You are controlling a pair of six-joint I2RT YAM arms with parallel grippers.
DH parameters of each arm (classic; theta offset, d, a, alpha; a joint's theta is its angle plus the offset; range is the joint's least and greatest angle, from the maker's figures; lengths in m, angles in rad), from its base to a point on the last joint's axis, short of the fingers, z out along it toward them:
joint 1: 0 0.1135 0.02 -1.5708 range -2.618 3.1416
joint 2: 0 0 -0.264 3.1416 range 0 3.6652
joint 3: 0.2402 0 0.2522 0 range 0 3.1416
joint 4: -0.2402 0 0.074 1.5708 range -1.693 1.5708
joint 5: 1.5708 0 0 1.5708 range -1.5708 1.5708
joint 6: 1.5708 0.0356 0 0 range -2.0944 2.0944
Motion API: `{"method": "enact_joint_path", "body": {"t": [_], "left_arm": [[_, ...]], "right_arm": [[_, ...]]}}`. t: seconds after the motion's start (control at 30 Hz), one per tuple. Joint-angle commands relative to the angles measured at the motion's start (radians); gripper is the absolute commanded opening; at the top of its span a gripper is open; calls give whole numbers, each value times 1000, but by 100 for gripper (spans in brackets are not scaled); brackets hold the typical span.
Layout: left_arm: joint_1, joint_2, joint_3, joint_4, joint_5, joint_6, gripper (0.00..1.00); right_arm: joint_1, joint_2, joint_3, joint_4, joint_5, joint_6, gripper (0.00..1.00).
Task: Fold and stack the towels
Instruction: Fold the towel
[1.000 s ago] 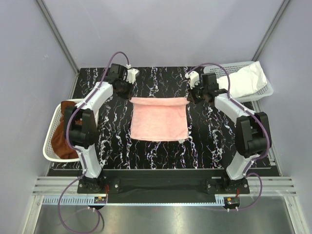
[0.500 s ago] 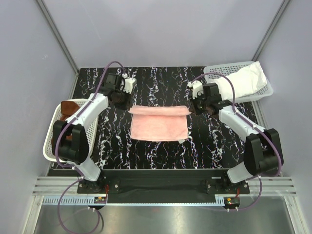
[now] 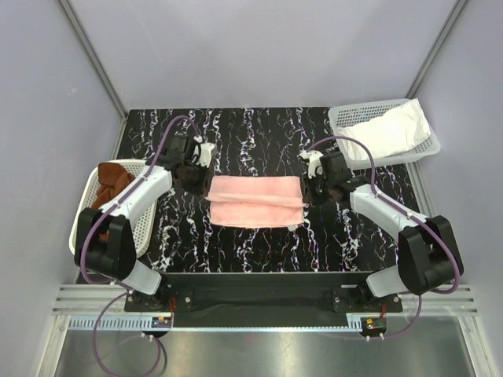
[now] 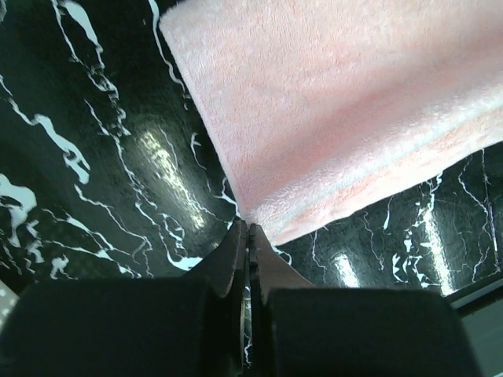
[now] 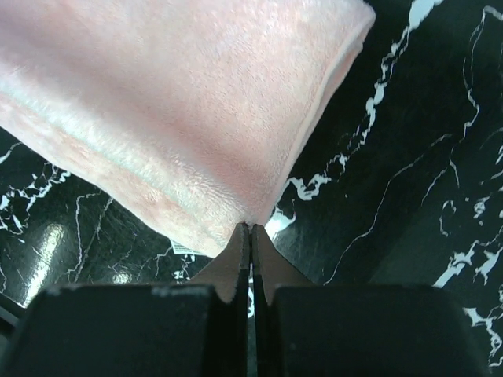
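The pale pink towel (image 3: 255, 201) lies mid-table, its far edge doubled over toward the near side. My left gripper (image 3: 203, 182) is shut on the folded layer's left corner (image 4: 259, 214), its tips pinched together (image 4: 247, 228). My right gripper (image 3: 309, 191) is shut on the right corner (image 5: 247, 214), tips closed (image 5: 250, 228). A white towel (image 3: 389, 129) lies crumpled in the far-right basket. The rust-brown towel (image 3: 110, 182) sits bunched in the left basket.
A white mesh basket (image 3: 346, 118) stands at the back right corner, partly off the table. Another white mesh basket (image 3: 144, 224) hangs at the left edge. The table (image 3: 259, 137) is black marble-patterned, with grey walls around it.
Both grippers came toward the near side and lower, carrying the pink towel's far edge over the rest. The raised flap is still held up over the towel.
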Motion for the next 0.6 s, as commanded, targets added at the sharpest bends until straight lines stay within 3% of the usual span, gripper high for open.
{"method": "enact_joint_path", "body": {"t": [0.0,0.47,0.57], "left_arm": [[-8,-57,-62,10,-12,-28,0],[-31,-88,-151,20,-30,-37,0],[-37,-88,-154,1,-30,-63,4]], "right_arm": [[11,-45,-27,-4,54,55,0],[12,-56,-13,-97,37,124,0],[12,-18,11,-145,19,153,6]]}}
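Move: Both hands already pinch the raised edge of the pink towel, one at each end. The towel's near edge, where they are heading, has its left corner roughly 10 cm back and 1 cm right of the left hand, 4 cm lower. From the right hand its right corner is about 8 cm back and 1 cm left, 2 cm lower; the white tag is 8 cm back, 4 cm left. The towel's fold is centred 6 cm ahead and 15 cm right of the left hand. Keeping the pink towel's edge stretched between them, both hands draw it back over the lower layer towards the near edge, the left going about 4 cm back and 3 cm down, the right about 2.5 cm back and 1 cm down. Most of the left hand's travel and the sinking of both come early, then they ease off with the fingers still shut, while each wrist tips some 5 degrees further towards pointing straight down. ##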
